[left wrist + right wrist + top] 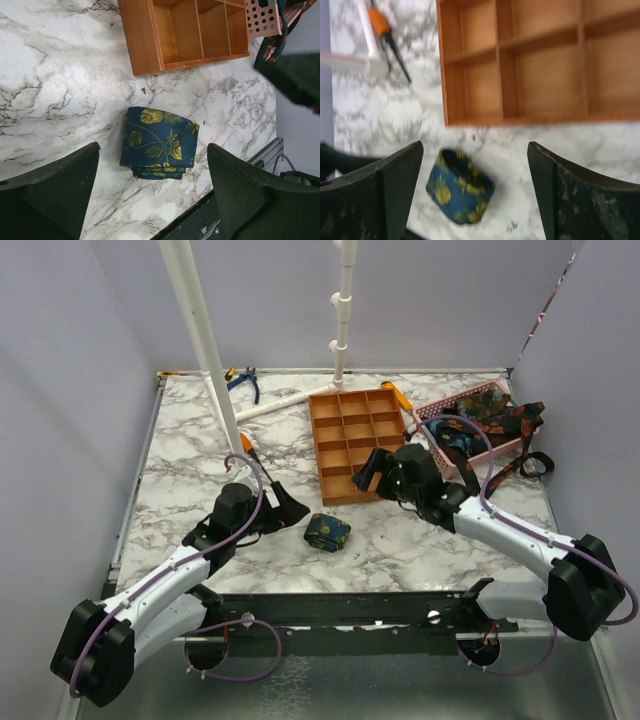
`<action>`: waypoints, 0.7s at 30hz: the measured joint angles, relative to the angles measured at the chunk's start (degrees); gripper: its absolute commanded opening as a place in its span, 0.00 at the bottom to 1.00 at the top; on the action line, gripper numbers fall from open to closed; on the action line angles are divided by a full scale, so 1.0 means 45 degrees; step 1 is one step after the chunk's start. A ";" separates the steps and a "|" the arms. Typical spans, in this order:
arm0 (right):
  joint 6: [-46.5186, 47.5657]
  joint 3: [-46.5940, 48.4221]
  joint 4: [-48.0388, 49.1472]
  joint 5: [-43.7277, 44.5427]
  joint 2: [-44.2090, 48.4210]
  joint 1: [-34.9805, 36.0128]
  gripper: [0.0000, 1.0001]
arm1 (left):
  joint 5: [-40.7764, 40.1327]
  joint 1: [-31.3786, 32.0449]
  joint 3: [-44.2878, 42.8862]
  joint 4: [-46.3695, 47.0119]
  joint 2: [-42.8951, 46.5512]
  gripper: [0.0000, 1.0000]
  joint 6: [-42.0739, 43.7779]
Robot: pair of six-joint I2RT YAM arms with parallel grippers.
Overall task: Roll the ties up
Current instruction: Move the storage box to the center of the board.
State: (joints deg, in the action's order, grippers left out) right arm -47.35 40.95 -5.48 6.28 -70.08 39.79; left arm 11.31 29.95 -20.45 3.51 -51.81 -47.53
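Observation:
A rolled navy tie with a yellow floral print (327, 532) lies on the marble table just in front of the orange tray. It shows in the left wrist view (159, 143) and, blurred, in the right wrist view (460, 186). My left gripper (290, 508) is open and empty, just left of the roll. My right gripper (368, 476) is open and empty, above the tray's near edge, up and right of the roll. More unrolled ties (495, 420) with orange-red and teal prints lie heaped in the pink basket; one hangs over its front edge.
The orange compartment tray (349, 445) stands mid-table, the pink basket (432, 414) at its right. White pipes of a stand (210, 350) rise at the back left. Pliers (245, 382) and an orange-handled tool (247, 446) lie near them. Side walls close in the table.

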 measured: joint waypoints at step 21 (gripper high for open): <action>0.3687 0.4575 -0.2263 -0.0126 -0.6256 -0.0908 0.43 | 0.0044 0.0185 0.0942 -0.0049 0.1214 0.86 -0.0578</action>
State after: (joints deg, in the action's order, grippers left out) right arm -30.76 61.54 -15.66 5.72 -98.24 35.70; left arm 11.51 30.79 -16.21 3.29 -46.35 -50.13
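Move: The storage box is the right hand's aim: its middle is some 18 cm ahead, about level left-right, and roughly 10 cm below, with its near wall about 6 cm ahead and 2 cm to the right. The folded tie lies about 2 cm back and 7 cm to the left, 11 cm down; the pink basket stands some 23 cm ahead and 24 cm right. From the left hand, the box's middle is about 23 cm ahead, 14 cm right. The right hand swings forward about 7 cm to the storage box's near end with a small rise first, then sinks steeply, easing back a centimetre, to end some 7 cm lower than it began, over the near row by the divider between the left and middle compartments. On the way the wrist rolls its left side down by about 20 degrees and tips the fingers more steeply downward, while they close from nearly wide open to about half; a touch on the box can't be made out. ##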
